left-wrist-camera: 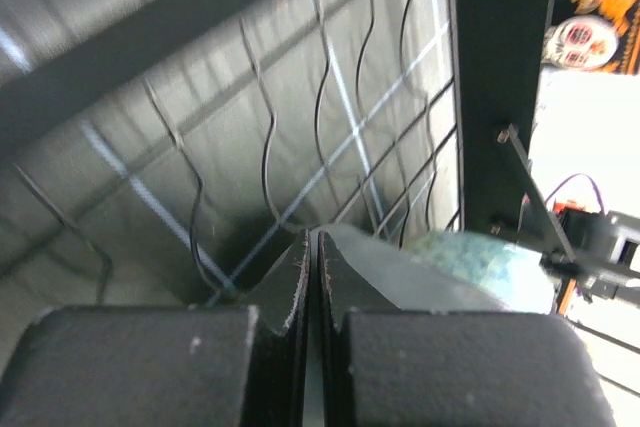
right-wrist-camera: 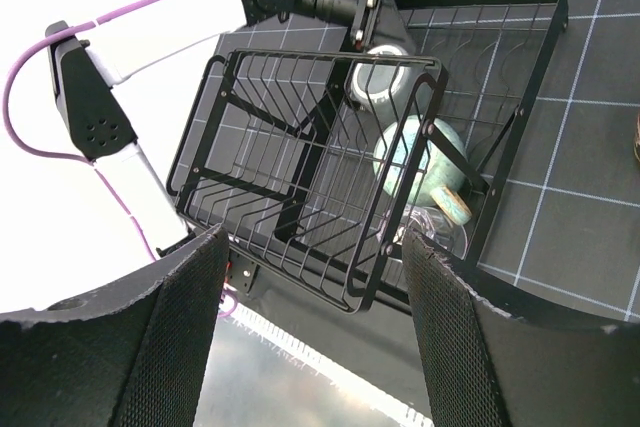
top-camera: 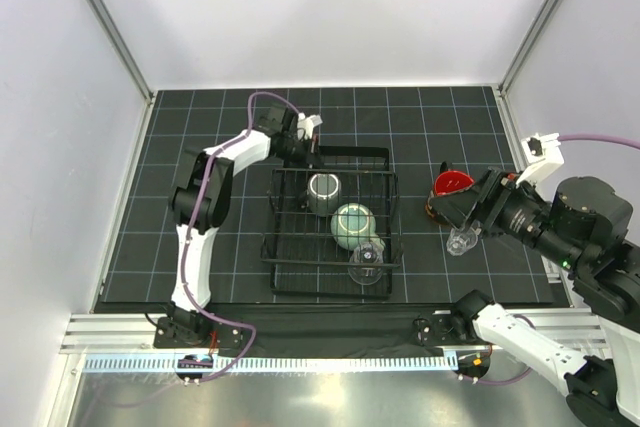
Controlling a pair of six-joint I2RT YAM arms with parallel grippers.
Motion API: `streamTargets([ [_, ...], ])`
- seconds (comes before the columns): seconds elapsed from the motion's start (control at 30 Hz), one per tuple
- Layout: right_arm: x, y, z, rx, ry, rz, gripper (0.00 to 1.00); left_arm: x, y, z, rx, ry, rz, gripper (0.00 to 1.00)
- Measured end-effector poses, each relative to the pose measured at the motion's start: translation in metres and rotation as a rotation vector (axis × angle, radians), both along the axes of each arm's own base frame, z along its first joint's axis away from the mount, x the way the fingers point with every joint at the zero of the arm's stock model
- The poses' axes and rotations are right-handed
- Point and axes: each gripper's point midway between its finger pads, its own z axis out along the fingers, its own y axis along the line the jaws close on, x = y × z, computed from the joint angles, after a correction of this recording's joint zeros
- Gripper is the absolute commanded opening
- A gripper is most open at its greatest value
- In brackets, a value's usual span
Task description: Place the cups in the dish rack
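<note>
The black wire dish rack (top-camera: 283, 265) stands mid-table. It holds a dark grey-green mug (top-camera: 324, 193), a speckled pale-green mug (top-camera: 353, 224) and a clear glass (top-camera: 367, 262). My left gripper (top-camera: 311, 150) is shut at the rack's far-left corner, and nothing shows between its fingers (left-wrist-camera: 313, 238). To the right of the rack my right gripper (top-camera: 463, 211) hangs open and empty, tips (right-wrist-camera: 315, 247) aimed at the rack (right-wrist-camera: 300, 137). The dark cup with the red inside (top-camera: 451, 187) stands just beyond it. A second clear glass (top-camera: 462, 241) lies just on its near side.
White walls close in the black gridded mat (top-camera: 200, 137) on three sides. A metal rail (top-camera: 330, 327) runs along the near edge by the arm bases. The skull-print cup (left-wrist-camera: 590, 32) shows far off in the left wrist view.
</note>
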Motion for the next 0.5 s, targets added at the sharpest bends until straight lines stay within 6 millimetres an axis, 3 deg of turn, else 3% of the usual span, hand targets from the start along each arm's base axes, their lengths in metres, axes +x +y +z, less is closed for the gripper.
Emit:
streamTargets([
  [0.13,-0.001,0.000,0.001,0.003,-0.003,0.000,0.71,-0.021,0.007,-0.003,0.019,0.024,-0.031,0.00],
  [0.5,0.001,0.000,0.000,0.004,-0.005,0.000,0.71,-0.057,0.029,0.015,0.069,-0.005,-0.102,0.00],
])
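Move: The grey mug stands in the dish rack about 6 cm back towards the base from the left hand, 2 cm to its right and some 2 cm lower. The green mug lies about 14 cm back and 9 cm right of that hand, the clear glass about 23 cm back and 12 cm right, both slightly lower. From the right hand, the grey mug is roughly 19 cm ahead, 24 cm left and 35 cm below. Back towards its own base, and with a steady slant to the left, the left hand travels about 6 cm with its fingers still shut, pushing the grey mug along the rack from its far side. The hand ends a touch higher, and the wrist turns only slightly clockwise. ##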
